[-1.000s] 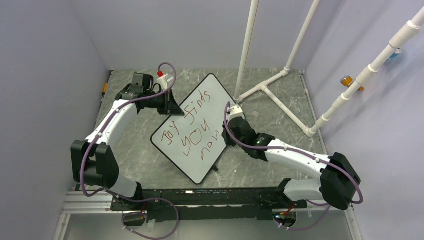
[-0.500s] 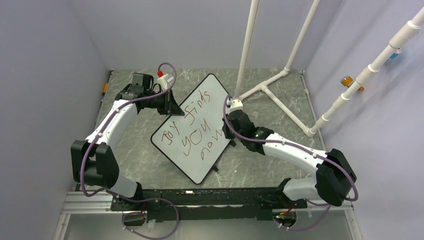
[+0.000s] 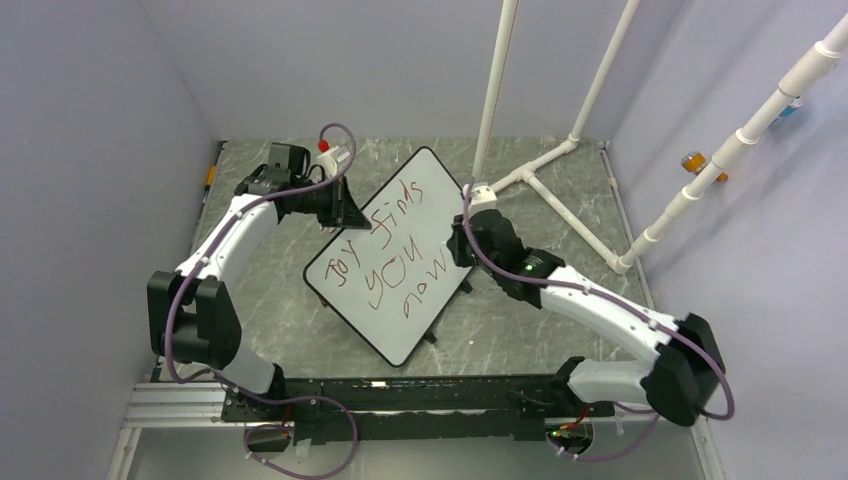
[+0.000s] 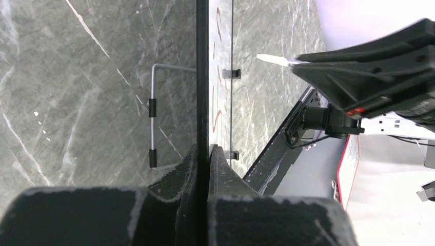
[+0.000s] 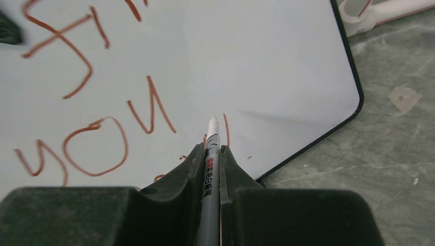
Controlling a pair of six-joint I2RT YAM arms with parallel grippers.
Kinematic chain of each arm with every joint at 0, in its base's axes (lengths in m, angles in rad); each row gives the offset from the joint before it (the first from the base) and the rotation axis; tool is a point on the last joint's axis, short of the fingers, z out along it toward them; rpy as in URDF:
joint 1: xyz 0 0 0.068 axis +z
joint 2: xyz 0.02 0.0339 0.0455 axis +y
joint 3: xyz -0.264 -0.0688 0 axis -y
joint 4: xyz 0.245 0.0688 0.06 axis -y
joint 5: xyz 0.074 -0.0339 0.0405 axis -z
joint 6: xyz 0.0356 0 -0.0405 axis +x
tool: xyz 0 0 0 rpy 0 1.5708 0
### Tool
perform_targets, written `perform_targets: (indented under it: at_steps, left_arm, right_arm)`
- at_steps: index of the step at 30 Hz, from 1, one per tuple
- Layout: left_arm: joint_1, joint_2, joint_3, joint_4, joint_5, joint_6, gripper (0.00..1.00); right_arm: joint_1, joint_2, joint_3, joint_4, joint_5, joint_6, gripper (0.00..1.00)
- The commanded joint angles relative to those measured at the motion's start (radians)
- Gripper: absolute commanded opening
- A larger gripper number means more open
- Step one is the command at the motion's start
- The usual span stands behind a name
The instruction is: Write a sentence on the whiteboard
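Note:
The whiteboard (image 3: 428, 195) stands tilted on the table, turned like a diamond. The sentence (image 3: 385, 258), in reddish-brown marker, reads "Joy finds you now". My left gripper (image 3: 347, 212) is shut on the board's upper left rim; in the left wrist view the dark rim (image 4: 202, 77) runs straight between the closed fingers (image 4: 203, 154). My right gripper (image 3: 458, 250) is shut on a grey marker (image 5: 211, 134) near the board's right edge. The marker's white tip hovers at the last stroke of the sentence (image 5: 97, 146) on the whiteboard (image 5: 267, 66).
A white pipe frame (image 3: 545, 172) lies and rises at the back right, close behind my right wrist. The board's wire stand (image 4: 152, 123) rests on the marble table behind it. Purple walls enclose the table; a black rail (image 3: 400, 395) runs along the near edge.
My right gripper moved up and away along the board's right edge, finishing the last letter of "now". The left arm shifted slightly and still grips the rim.

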State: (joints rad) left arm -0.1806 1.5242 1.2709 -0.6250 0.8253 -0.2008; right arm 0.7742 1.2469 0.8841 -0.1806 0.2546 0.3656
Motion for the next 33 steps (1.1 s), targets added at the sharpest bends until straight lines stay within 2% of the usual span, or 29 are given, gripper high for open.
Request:
perform_targets:
  at_steps: [1, 10, 15, 24, 33]
  left_arm:
    - [-0.046, 0.053, 0.045, 0.021, -0.075, 0.095, 0.0]
    - [-0.133, 0.114, 0.11, 0.014, -0.107, 0.079, 0.0]
    - [-0.135, 0.083, 0.084, -0.038, -0.203, 0.113, 0.0]
    - [-0.135, 0.033, 0.042, -0.067, -0.315, 0.131, 0.16]
    - [-0.137, 0.042, 0.078, -0.054, -0.302, 0.105, 0.36]
  right_arm:
    - [-0.008, -0.143, -0.016, -0.022, 0.041, 0.005, 0.0]
    - [-0.014, -0.295, -0.049, -0.099, 0.096, 0.019, 0.0]
    - [-0.016, -0.328, -0.06, -0.12, 0.101, 0.026, 0.0]
    - [-0.016, -0.355, -0.065, -0.132, 0.103, 0.029, 0.0]
    - [-0.018, -0.365, -0.072, -0.136, 0.111, 0.033, 0.0]
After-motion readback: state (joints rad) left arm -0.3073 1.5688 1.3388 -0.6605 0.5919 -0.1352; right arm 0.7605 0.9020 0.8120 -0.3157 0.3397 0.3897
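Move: The left hand already pinches the whiteboard's upper edge; the board's middle lies about 7 cm to its right, 3 cm back and 8 cm below. The right hand holds the marker, already lifted clear of the finished "w", which lies level with it, some 3 cm left and 7 cm down. From the right hand, the board's middle is roughly 11 cm left and 2 cm ahead, and a black stand foot about 2 cm right and 1 cm back, down on the table. Keeping its pinch at first, the left hand shifts the whiteboard's edge about 4 cm right, then draws back left a couple of centimetres, sinks about 2 cm, tips its fingers some 10 degrees farther down and opens them around the edge. The right hand, marker still gripped, pulls away from the lettering, up quickly, right and back, about 5 cm each up and right. ##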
